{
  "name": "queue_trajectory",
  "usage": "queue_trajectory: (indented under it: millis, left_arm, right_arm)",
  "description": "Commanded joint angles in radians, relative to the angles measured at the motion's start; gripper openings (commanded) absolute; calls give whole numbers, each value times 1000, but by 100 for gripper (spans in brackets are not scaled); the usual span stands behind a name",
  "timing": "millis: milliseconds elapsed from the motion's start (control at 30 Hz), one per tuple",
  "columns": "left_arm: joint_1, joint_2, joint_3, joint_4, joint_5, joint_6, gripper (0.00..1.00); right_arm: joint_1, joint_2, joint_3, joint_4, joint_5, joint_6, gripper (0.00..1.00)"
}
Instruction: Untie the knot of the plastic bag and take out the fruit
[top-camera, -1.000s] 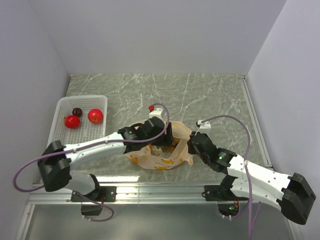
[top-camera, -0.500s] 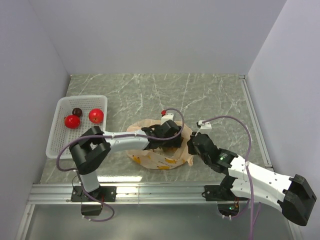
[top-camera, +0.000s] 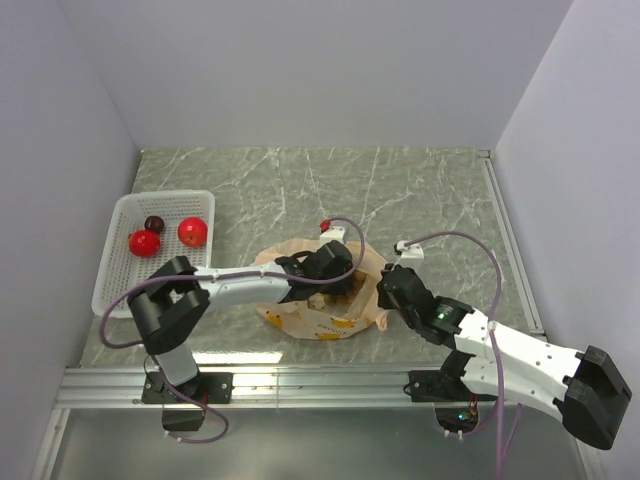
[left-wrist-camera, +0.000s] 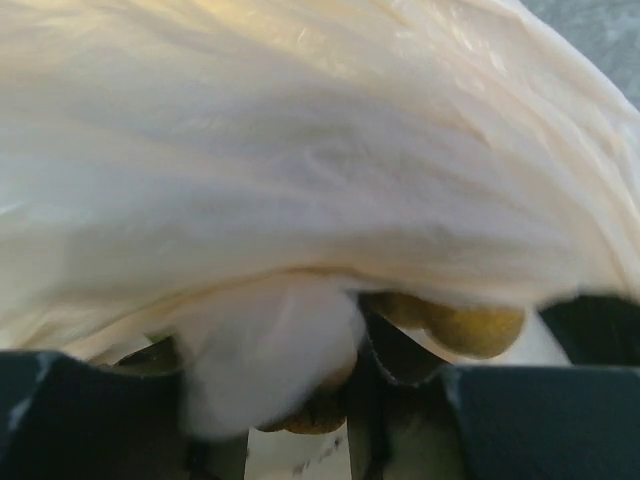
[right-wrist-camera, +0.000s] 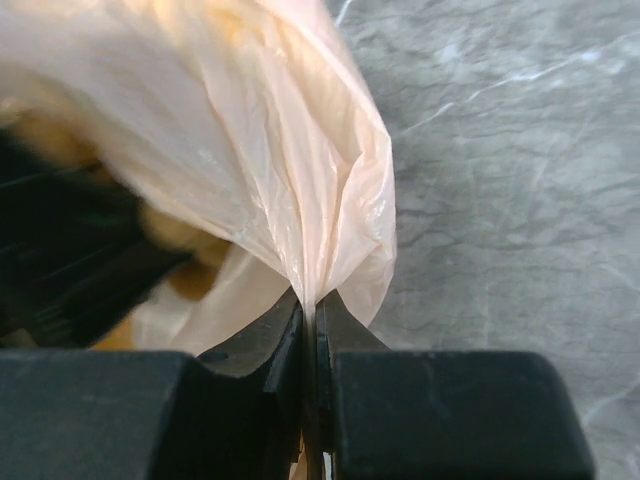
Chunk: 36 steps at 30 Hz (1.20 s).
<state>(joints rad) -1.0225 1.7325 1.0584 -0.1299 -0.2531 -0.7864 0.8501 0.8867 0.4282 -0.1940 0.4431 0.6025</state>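
The pale peach plastic bag (top-camera: 310, 318) lies open in the middle of the table; its knot is out of view. My left gripper (top-camera: 335, 287) reaches inside it. In the left wrist view the bag (left-wrist-camera: 320, 150) drapes overhead, and the left gripper (left-wrist-camera: 280, 390) is shut on a tan ball of the fruit cluster (left-wrist-camera: 460, 328), with a fold of plastic draped loosely over it. My right gripper (top-camera: 385, 292) is at the bag's right edge. The right gripper (right-wrist-camera: 310, 310) is shut on a pinch of the bag (right-wrist-camera: 280, 150).
A white basket (top-camera: 110, 260) stands at the left and holds two red fruit (top-camera: 145, 242) (top-camera: 191, 231) and a dark maroon one (top-camera: 153, 222). Grey marble tabletop (top-camera: 430, 190) stretches behind the bag. White walls enclose the table on three sides.
My left arm swung right and its gripper went down into the bag, opened wider, then closed on the tan fruit. The right gripper kept its pinch on the bag's edge.
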Motion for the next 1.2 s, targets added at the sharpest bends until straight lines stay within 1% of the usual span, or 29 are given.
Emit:
queue_trajectory:
  millis: [0,100,133,200,233,333,367,433,467,500,567,633,667,733,767,867,900,933,1000,1067,1100,1167]
  left_arm:
    - [-4,-125,-35,10,20,27,21]
    - [-4,-192,-83,10,44,36,19]
    - [-4,-209,-95,12,73,42,19]
    - [-5,-263,-130,10,110,70,19]
    - [-7,-278,-142,4,151,81,19]
    - [-21,-350,-193,-4,212,154,18]
    - [-28,-394,-205,-10,225,167,18]
    - [-30,-450,-233,-7,230,183,18]
    - [-28,-514,-257,-2,206,184,18]
    - [-28,-546,-267,6,190,182,17]
    - [-19,-632,-276,27,160,177,16]
    - [-4,-674,-270,73,123,170,16]
    - [18,-701,-264,91,112,167,16]
    - [47,-712,-249,122,104,161,16]
    - [77,-712,-226,160,107,150,16]
    - [133,-690,-167,196,106,128,17]
    - [145,-682,-150,196,77,122,17]
    - [160,-676,-117,190,63,109,17]
    - [225,-656,-83,165,25,98,17]
    - [317,-643,-25,110,-32,99,18]
    - [397,-630,-5,49,-55,102,18]
    - [484,-616,34,-22,-84,110,18]
  right_arm:
    - [-6,14,67,-27,103,-17,12]
    - [-20,38,106,-44,134,-24,12]
    - [-22,46,131,-60,149,-20,12]
    - [-32,70,159,-81,181,-17,12]
    - [-39,80,184,-93,186,-20,12]
    - [-63,115,227,-107,198,-29,12]
    - [-72,124,233,-108,201,-30,12]
    - [-91,156,248,-111,192,-38,12]
    - [-91,165,250,-110,186,-44,12]
    - [-92,179,250,-105,180,-46,12]
    - [-89,185,230,-78,137,-58,11]
    - [-77,182,189,-33,89,-53,11]
    - [-72,178,175,-19,53,-50,11]
    - [-43,172,150,-1,36,-32,11]
    - [-33,172,146,-2,31,-26,11]
    - [9,178,139,-16,42,-10,11]
    - [15,182,133,-21,48,-4,11]
    - [23,184,132,-21,51,-1,11]
    - [35,181,123,-22,57,8,11]
    - [38,172,118,-24,55,13,11]
    - [41,170,118,-25,57,13,11]
    - [41,153,118,-34,63,10,11]
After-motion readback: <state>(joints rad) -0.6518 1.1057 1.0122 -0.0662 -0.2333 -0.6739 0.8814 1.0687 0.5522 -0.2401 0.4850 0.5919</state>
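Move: The longan bunch is already in the left fingers, down in the bag; the white basket's middle lies about 44 cm to the left, 7 ahead and a little lower. In the basket, one red fruit is some 35 cm left and 12 ahead, another 46 left and 10 ahead. The bag mouth's middle is 6 cm left and 1 back. From the right hand, holding the bag's edge, the bunch is about 8 cm left, 2 ahead and 3 lower. The longan bunch is drawn up out of the bag in the left hand's unbroken grip: up and back about 7 cm first, then steeply up and forward, about 24 cm higher in all, working left towards the basket while the fingers tip upward. The right hand keeps its pinch on the bag's edge, going 4 to 5 cm forward and up, then back down. ##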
